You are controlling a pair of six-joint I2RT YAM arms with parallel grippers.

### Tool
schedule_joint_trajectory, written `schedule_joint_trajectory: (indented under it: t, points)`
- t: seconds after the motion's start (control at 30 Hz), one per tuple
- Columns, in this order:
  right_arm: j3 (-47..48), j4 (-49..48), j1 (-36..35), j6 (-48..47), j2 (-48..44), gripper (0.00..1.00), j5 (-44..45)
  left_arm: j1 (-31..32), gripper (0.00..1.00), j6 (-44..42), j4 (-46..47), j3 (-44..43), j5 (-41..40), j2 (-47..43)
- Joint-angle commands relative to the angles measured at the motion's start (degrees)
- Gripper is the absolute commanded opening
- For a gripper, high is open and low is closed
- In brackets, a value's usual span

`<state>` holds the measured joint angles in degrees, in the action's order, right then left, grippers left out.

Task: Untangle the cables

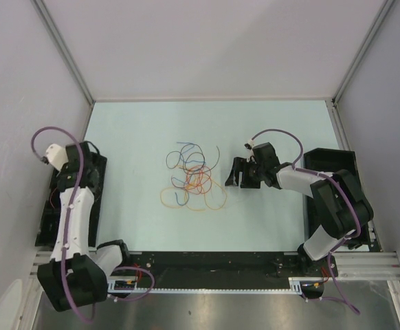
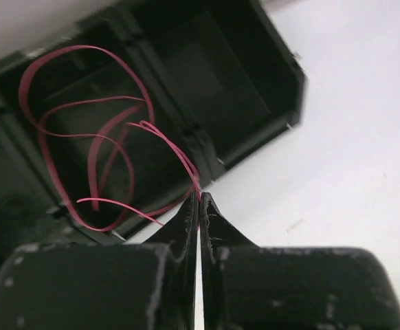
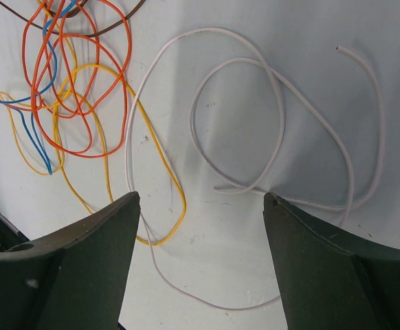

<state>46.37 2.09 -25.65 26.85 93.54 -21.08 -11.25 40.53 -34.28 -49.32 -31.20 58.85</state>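
The cables (image 1: 192, 179) lie in a loose tangle of orange, blue, yellow and dark loops at the middle of the table. My right gripper (image 1: 240, 173) hovers just right of the tangle. In the right wrist view this gripper (image 3: 201, 197) is open over a pale cable (image 3: 275, 117) that loops between its fingers. A yellow cable (image 3: 162, 165) runs by its left finger, with orange (image 3: 83, 82) and blue (image 3: 38, 137) ones beyond. My left gripper (image 2: 200, 195) is shut, a red cable (image 2: 117, 130) pinched at its tips. The rest of that cable curls in a black tray (image 2: 207, 75).
Black trays stand at the left (image 1: 98, 206) and right (image 1: 330, 159) edges of the table, with the arms over them. Grey walls close in the back and sides. A black rail (image 1: 214, 265) runs along the near edge.
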Motion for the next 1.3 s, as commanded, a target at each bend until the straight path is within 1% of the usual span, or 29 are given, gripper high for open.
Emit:
schedule_joint_trajectory:
  t: [0.0, 0.03, 0.13, 0.17, 0.33, 0.5, 0.67, 0.73, 0.8, 0.87, 0.9, 0.93, 1.0, 1.03, 1.07, 1.1, 1.13, 1.17, 1.27]
  points:
    - [-0.58, 0.11, -0.10, 0.13, 1.30, 0.77, 0.25, -9.13, 0.00, -0.55, -1.23, 1.15, 2.62, -2.25]
    - [-0.58, 0.11, -0.10, 0.13, 1.30, 0.77, 0.16, -12.71, 0.00, -0.11, 0.34, 1.94, 5.25, -2.51]
    - [-0.58, 0.11, -0.02, 0.04, 1.30, 0.77, -0.27, -18.35, 0.01, 1.38, 3.60, 5.28, 9.48, -1.99]
    - [-0.58, 0.02, 0.16, -0.04, 1.30, 0.77, -0.45, -19.07, 0.00, 1.65, 4.30, 6.33, 10.88, -1.72]
    - [-0.58, -0.42, 0.86, -0.04, 1.82, 0.76, -2.38, -22.49, 0.00, 3.41, 7.73, 8.01, 12.21, 1.52]
    - [-0.49, -0.68, 1.13, 0.31, 1.91, 0.76, -2.65, -28.03, 0.00, 5.34, 14.94, 11.26, 23.62, 3.64]
    - [-0.23, -0.68, 1.13, 0.31, 2.26, 0.76, -2.83, -29.18, 0.01, 6.75, 16.35, 10.39, 24.43, 7.15]
    - [-0.14, -0.51, 1.22, 0.31, 2.35, 0.76, -2.91, -29.53, 0.02, 6.66, 17.93, 10.56, 26.36, 8.03]
    - [0.04, -0.42, 1.30, 0.31, 2.44, 0.76, -2.91, -29.88, 0.09, 6.66, 20.03, 11.52, 28.73, 8.12]
    - [0.04, -0.50, 1.39, 0.22, 2.35, 0.76, -2.91, -29.89, 0.18, 6.05, 21.44, 12.23, 30.05, 7.16]
    - [0.04, -0.33, 1.30, 0.22, 2.53, 0.76, -2.91, -29.80, 0.23, 6.05, 22.49, 12.49, 30.49, 6.72]
    - [0.04, -0.24, 1.30, 0.22, 2.53, 0.76, -2.91, -29.89, 0.32, 6.05, 23.11, 12.76, 30.76, 6.19]
    - [0.12, -0.33, 1.30, 0.22, 2.61, 0.76, -3.00, -29.80, 0.41, 5.87, 24.70, 12.85, 33.57, 4.79]
    - [0.21, -0.33, 1.39, 0.13, 2.70, 0.76, -3.00, -29.89, 0.49, 5.70, 24.70, 12.24, 34.44, 4.43]
    - [0.21, -0.24, 1.30, 0.22, 2.70, 0.76, -3.00, -29.80, 0.53, 5.52, 23.57, 11.71, 34.45, 4.26]
    - [0.30, -0.15, 1.22, 0.22, 2.79, 0.76, -3.00, -29.89, 0.55, 5.26, 22.95, 11.18, 34.45, 4.08]
    - [0.39, -0.15, 1.22, 0.22, 2.88, 0.76, -3.09, -29.80, 0.62, 5.08, 22.25, 10.13, 34.45, 3.91]
    - [0.39, -0.15, 1.30, 0.22, 2.88, 0.76, -3.09, -29.80, 0.64, 4.82, 21.02, 9.69, 34.63, 3.56]
    - [0.39, -0.15, 1.30, 0.22, 2.97, 0.76, -3.09, -29.89, 0.68, 4.47, 20.05, 8.89, 36.11, 1.54]
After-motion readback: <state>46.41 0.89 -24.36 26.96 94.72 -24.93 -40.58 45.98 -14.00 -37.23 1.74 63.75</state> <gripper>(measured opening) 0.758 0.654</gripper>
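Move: The left hand holds a strand of the red cable about level with the bin's inner wall, which lies some 10 cm below. The middle compartment, with the cable's other loops, is centred about 8 cm to this hand's left and 13 cm down, straight to the side; the far compartment is 10 cm beyond it and the near one 11 cm short of it. From the idle right hand the middle compartment is roughly 48 cm left and 4 cm back. Left and back over the bin wall, the left hand carries the red strand about 6 cm sideways, then sinks roughly 8 cm towards the middle compartment while easing forward again. The wrist rolls some 25 degrees, its left side dipping; low over the bin the fingers open and let go of the strand, and the hand starts to rise a little. ##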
